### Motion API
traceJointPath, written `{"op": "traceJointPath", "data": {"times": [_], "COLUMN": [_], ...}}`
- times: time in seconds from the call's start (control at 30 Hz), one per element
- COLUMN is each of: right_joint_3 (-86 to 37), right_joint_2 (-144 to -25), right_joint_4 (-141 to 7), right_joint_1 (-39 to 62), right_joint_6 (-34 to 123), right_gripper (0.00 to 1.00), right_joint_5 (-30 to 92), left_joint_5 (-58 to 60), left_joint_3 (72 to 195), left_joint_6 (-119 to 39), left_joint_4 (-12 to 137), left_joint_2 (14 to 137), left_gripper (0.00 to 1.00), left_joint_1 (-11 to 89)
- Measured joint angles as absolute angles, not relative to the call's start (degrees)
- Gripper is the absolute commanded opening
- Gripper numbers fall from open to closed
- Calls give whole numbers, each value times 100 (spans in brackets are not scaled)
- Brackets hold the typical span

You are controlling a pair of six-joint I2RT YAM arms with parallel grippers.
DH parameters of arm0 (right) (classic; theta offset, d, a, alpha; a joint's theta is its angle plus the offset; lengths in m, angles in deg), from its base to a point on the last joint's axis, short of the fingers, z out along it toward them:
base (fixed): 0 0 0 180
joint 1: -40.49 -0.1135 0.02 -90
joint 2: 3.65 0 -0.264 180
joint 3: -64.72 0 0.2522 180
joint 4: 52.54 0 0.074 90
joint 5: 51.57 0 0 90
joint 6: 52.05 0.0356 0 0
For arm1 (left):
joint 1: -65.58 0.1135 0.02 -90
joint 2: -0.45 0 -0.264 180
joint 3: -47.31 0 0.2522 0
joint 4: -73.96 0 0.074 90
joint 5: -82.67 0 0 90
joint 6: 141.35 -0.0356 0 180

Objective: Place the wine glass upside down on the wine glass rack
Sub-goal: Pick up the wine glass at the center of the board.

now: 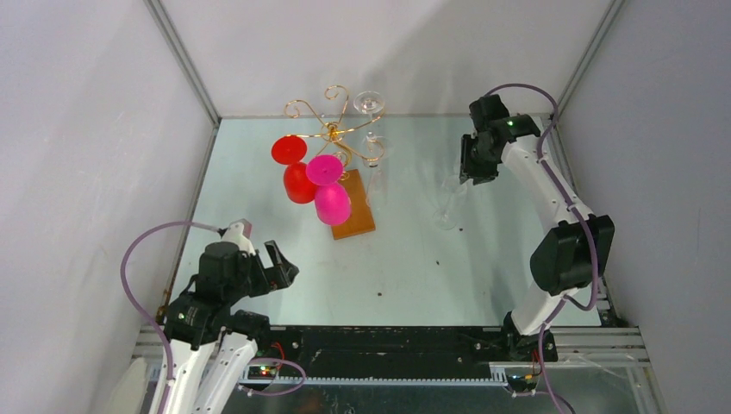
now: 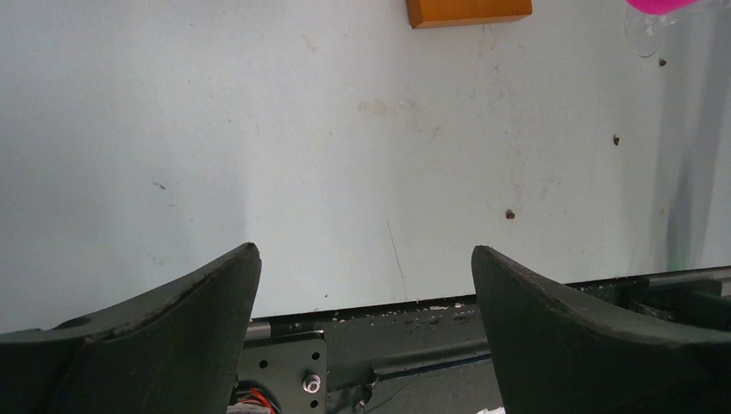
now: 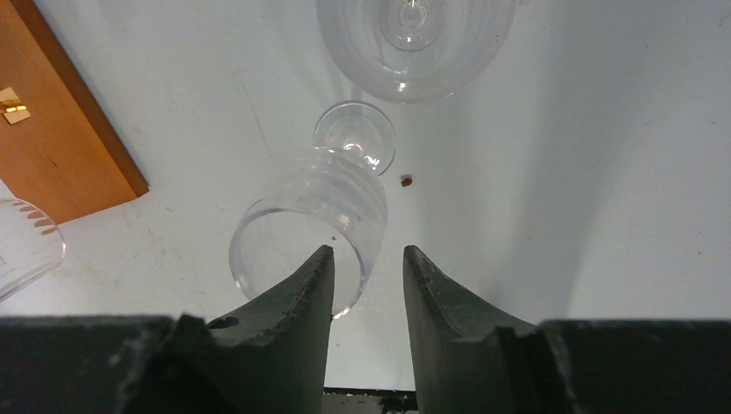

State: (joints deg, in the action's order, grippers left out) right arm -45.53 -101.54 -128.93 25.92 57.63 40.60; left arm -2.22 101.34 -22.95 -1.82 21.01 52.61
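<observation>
A clear wine glass (image 1: pixel 446 204) stands upright on the table, right of the wine glass rack (image 1: pixel 333 129), a gold wire stand on a brown wooden base (image 1: pixel 354 208). In the right wrist view I look down into the wine glass (image 3: pixel 297 237). My right gripper (image 3: pixel 366 252) straddles its rim. The left finger (image 3: pixel 302 293) sits over the mouth, the right finger (image 3: pixel 440 293) outside the wall, with a gap still between them. From above, the right gripper (image 1: pixel 471 175) hovers just over the glass. My left gripper (image 1: pixel 280 267) is wide open and empty near its base.
A red glass (image 1: pixel 297 177), a pink glass (image 1: pixel 331 200) and a clear glass (image 1: pixel 376 164) hang upside down on the rack. Another clear glass shape (image 3: pixel 414 39) lies at the top of the right wrist view. White walls enclose the table.
</observation>
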Motion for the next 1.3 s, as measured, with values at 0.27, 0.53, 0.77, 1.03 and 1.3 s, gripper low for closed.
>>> {"op": "traceJointPath", "data": {"times": [0.27, 0.53, 0.77, 1.03, 1.3], "right_joint_3": [-4749, -4837, -4961, -4966, -4970], "right_joint_2": [-10523, -10849, -10939, -10939, -10914], "right_joint_4": [-13000, -13225, -13455, -13601, -13842], "right_joint_1": [2584, 2525, 2418, 2380, 2332], "right_joint_6": [5737, 5717, 5700, 5665, 5639], "right_gripper": [31, 25, 21, 17, 5], "right_joint_5": [3971, 3927, 4069, 4248, 4277], "left_joint_5": [-78, 55, 95, 99, 99], "left_joint_3": [10112, 10112, 10110, 10110, 10110], "left_joint_6": [-2350, -2444, -2450, -2450, -2450], "left_joint_4": [-158, -143, -121, -121, -121], "left_joint_2": [2097, 2077, 2055, 2020, 1979], "left_gripper": [100, 100, 100, 100, 100], "left_joint_1": [5318, 5562, 5615, 5624, 5637]}}
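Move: The wine glass at the centre of the board stands upright about 3 cm to the right hand's left and level with it fore and aft, its middle some 10 cm below the hand and its rim near fingertip height. Another clear glass stands about 8 cm farther out, straight ahead of the hand; the wooden box lies roughly 23 cm left and 3 cm ahead. From the left hand the wine glass is about 22 cm ahead and 29 cm right. Downward first, some 3 cm and about 1 cm left, the right hand brings its part-open fingers over the near glass's rim, then levels off and draws back about 2 cm, tipping some 10 degrees nearer to straight down. The fingers close steadily until they pinch the right side of the bowl wall, left finger inside the bowl, right finger outside. ##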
